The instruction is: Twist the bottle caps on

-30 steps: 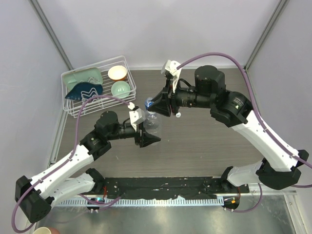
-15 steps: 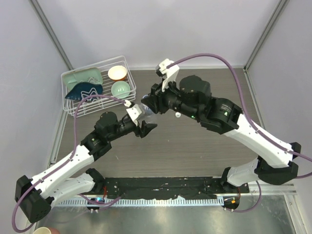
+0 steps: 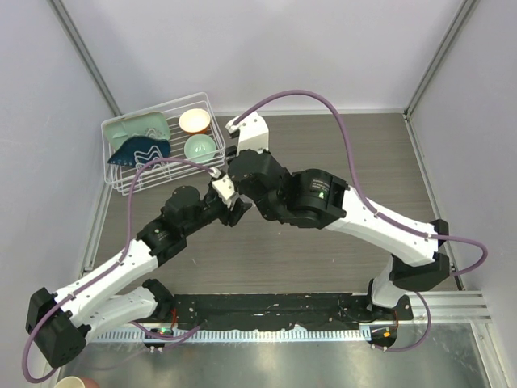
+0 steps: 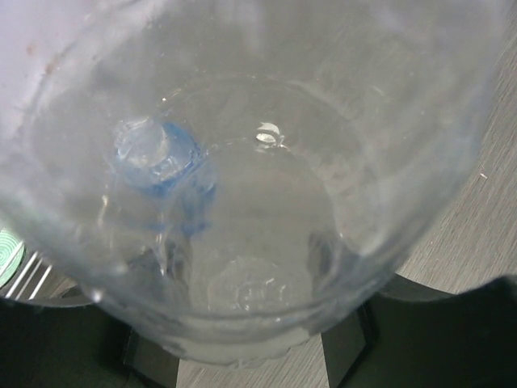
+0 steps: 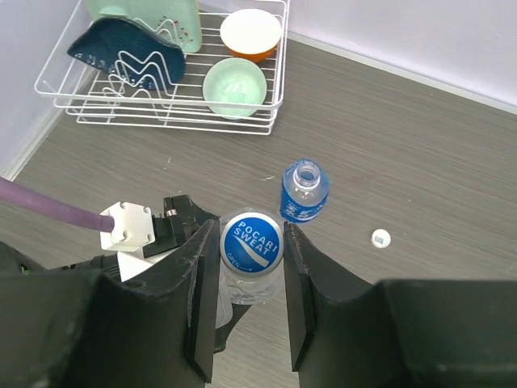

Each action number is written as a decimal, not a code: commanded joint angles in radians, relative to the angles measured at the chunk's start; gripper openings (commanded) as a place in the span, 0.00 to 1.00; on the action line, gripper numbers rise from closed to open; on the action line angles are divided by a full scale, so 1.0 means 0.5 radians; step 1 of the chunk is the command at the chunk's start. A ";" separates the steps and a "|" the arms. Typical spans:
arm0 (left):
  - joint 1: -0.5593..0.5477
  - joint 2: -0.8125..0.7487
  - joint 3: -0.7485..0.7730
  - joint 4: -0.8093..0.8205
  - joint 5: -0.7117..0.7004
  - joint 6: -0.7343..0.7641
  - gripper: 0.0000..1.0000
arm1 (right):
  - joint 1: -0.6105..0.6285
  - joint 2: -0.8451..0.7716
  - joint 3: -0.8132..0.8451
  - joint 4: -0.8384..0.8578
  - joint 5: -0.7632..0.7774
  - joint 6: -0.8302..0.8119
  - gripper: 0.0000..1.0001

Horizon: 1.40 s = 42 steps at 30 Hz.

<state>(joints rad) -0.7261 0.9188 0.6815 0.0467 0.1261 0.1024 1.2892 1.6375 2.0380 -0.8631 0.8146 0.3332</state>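
The plain clear bottle (image 4: 242,162) fills the left wrist view, and my left gripper (image 4: 250,356) is shut on its body, dark fingers (image 4: 355,339) at either side. In the right wrist view that bottle (image 5: 252,287) stands upright under a bottle cap (image 5: 251,239) with a blue printed top. My right gripper (image 5: 251,242) is shut on this cap from above, both pads touching its sides. The blue-labelled bottle (image 5: 305,194) stands open-mouthed just behind. A loose white cap (image 5: 380,238) lies on the table to its right. In the top view the right arm (image 3: 275,190) hides both bottles.
A white wire dish rack (image 5: 266,121) stands at the back left, seen also from above as the rack (image 3: 121,174). It holds a cream bowl (image 5: 251,32), a green bowl (image 5: 234,87), a dark blue dish (image 5: 125,50) and a pale green dish (image 5: 149,12).
The right arm has swung left and turned its wrist downward, now sitting over the bottle. The left gripper has shifted slightly down and back with the bottle.
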 commanded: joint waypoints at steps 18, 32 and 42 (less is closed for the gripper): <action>-0.002 -0.095 0.076 0.394 0.005 -0.101 0.00 | 0.078 -0.017 0.403 -0.265 -0.392 -0.111 0.57; 0.010 -0.153 0.064 0.250 1.339 -0.285 0.01 | -0.222 -0.735 -0.048 -0.136 -2.116 -0.933 0.72; 0.010 -0.113 0.195 -0.026 2.064 -0.288 0.00 | -0.670 -0.456 0.228 -0.164 -2.884 -1.047 0.72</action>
<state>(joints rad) -0.7242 0.8635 0.7204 0.0875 0.9840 -0.0242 0.9844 1.3327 2.0956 -0.9699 -0.4042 -0.1390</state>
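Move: The right fingers still hold the bottle cap on the clear bottle, whose middle is some 13 cm straight below them. From the right hand, the blue-label bottle stands about 12 cm ahead, level sideways and 28 cm below; the loose cap lies some 10 cm ahead, 10 cm right and 38 cm below. The left hand grips the clear bottle, with the held cap about 16 cm straight above that hand. Right fingers release the cap, withdrawing back and up; left swings the bottle 14 cm back, turning clockwise. ##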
